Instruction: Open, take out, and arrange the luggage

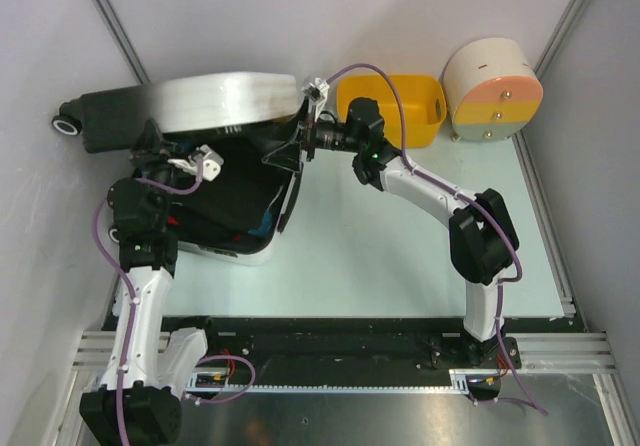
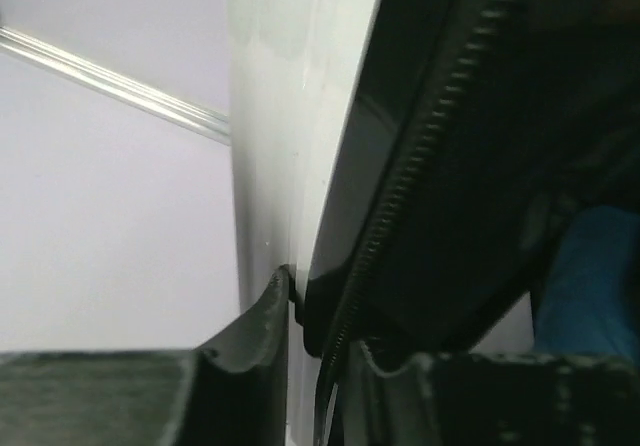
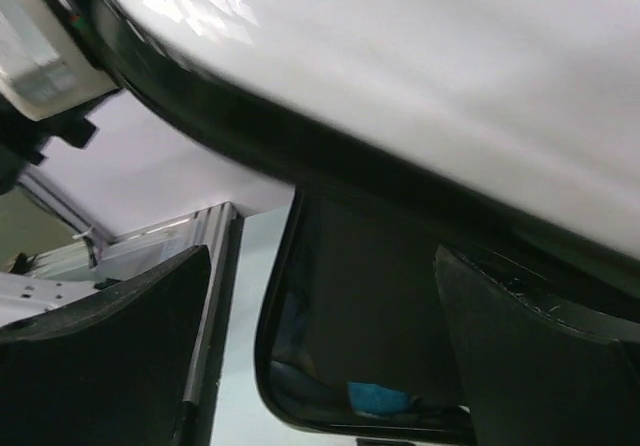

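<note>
The luggage (image 1: pixel 215 101) lies open at the far left. Its black-to-white lid stands raised over the lower half (image 1: pixel 225 228), which has dark lining. My left gripper (image 1: pixel 200 158) is at the lid's near edge. In the left wrist view it (image 2: pixel 320 366) is shut on the lid's rim: one finger (image 2: pixel 250 356) lies on the white shell (image 2: pixel 270 146), the other on the zip side. My right gripper (image 1: pixel 303 124) is at the lid's right end. In the right wrist view it (image 3: pixel 320 356) is open, with the white shell (image 3: pixel 420 76) above it. A blue item (image 3: pixel 375 398) lies inside.
A yellow plastic basket (image 1: pixel 395 106) stands at the back, right of the luggage. A round cream-and-orange drawer box (image 1: pixel 492 91) stands at the far right. Grey walls close in on the left and right. A metal rail (image 1: pixel 350 341) runs along the near edge.
</note>
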You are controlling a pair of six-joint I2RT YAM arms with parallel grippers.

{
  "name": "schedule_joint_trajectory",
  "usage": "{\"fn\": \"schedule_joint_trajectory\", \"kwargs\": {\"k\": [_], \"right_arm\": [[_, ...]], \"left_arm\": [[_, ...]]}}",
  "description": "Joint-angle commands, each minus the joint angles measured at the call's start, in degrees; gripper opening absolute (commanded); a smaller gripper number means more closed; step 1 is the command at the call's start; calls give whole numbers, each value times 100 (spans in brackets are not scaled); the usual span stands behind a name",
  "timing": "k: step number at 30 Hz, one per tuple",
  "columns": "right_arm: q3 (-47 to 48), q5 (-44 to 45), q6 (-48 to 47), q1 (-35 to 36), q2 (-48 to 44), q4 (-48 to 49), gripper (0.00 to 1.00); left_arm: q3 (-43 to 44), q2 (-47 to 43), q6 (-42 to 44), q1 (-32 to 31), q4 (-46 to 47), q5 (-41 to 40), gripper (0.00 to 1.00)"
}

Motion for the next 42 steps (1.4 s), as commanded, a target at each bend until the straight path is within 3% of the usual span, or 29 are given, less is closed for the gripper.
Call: {"fn": "schedule_joint_trajectory", "kwargs": {"k": [1,2,5,11,20,25,28,31,32,35,39,42], "right_arm": [[-85,661,-537,91,-6,-298,100],[-260,759,-879,205,-198,-572,100],[-1235,1338,-2365,828,-689,-1127,100],[-1589,2227,-4490,1717,-912,-2094,100],[-1580,3062,-5725,2631,-490,-2447,99],[-1484,3774,-6102,2562,-121,-2306,91],[-1300,3924,-6244,2351,134,-2385,77],[-984,3933,-6279,2096,380,-2481,55],[-878,3950,-6323,2043,450,-2508,36],[-281,3968,-6201,1736,784,-2578,0],[282,4038,-6287,1454,1135,-2535,0],[397,4003,-6594,1296,1224,-2359,0]], "left_arm": [[522,219,-261,-114,299,-367,12],[584,341,-306,-114,291,-411,0],[751,500,-368,-158,299,-526,0],[1164,860,-614,-150,212,-763,0],[1736,1467,-825,-167,27,-1159,0],[2131,1766,-877,-176,-104,-1519,0],[2333,1959,-974,-202,-157,-1607,0],[2518,2161,-1009,-307,-175,-1738,0],[2579,2301,-1001,-343,-175,-1782,0],[2948,2565,-1123,-448,-123,-1932,0],[3755,3363,-1405,-519,263,-2134,0],[4308,3847,-1117,-536,571,-2231,0]]}}
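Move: The lid's edge lies right between my left fingers, which are already partly shut around it; the blue cloth in the lower shell is about 20 cm to the right, 4 cm back and 31 cm below. My open right hand is under the lid's right corner. The lower shell's front-right rim lies some 9 cm back, 6 cm left and 22 cm below it; the yellow basket is roughly 25 cm ahead, 24 cm right and 28 cm down. I shut my left fingers on the lid's edge and swing it forward and up, about 12 cm out and 10 cm higher. My right hand, open, comes out from under the lid, sinking about 22 cm and going back and slightly left, then forward a little as its fingers tip down, and pinches the lower shell's front-right rim. ##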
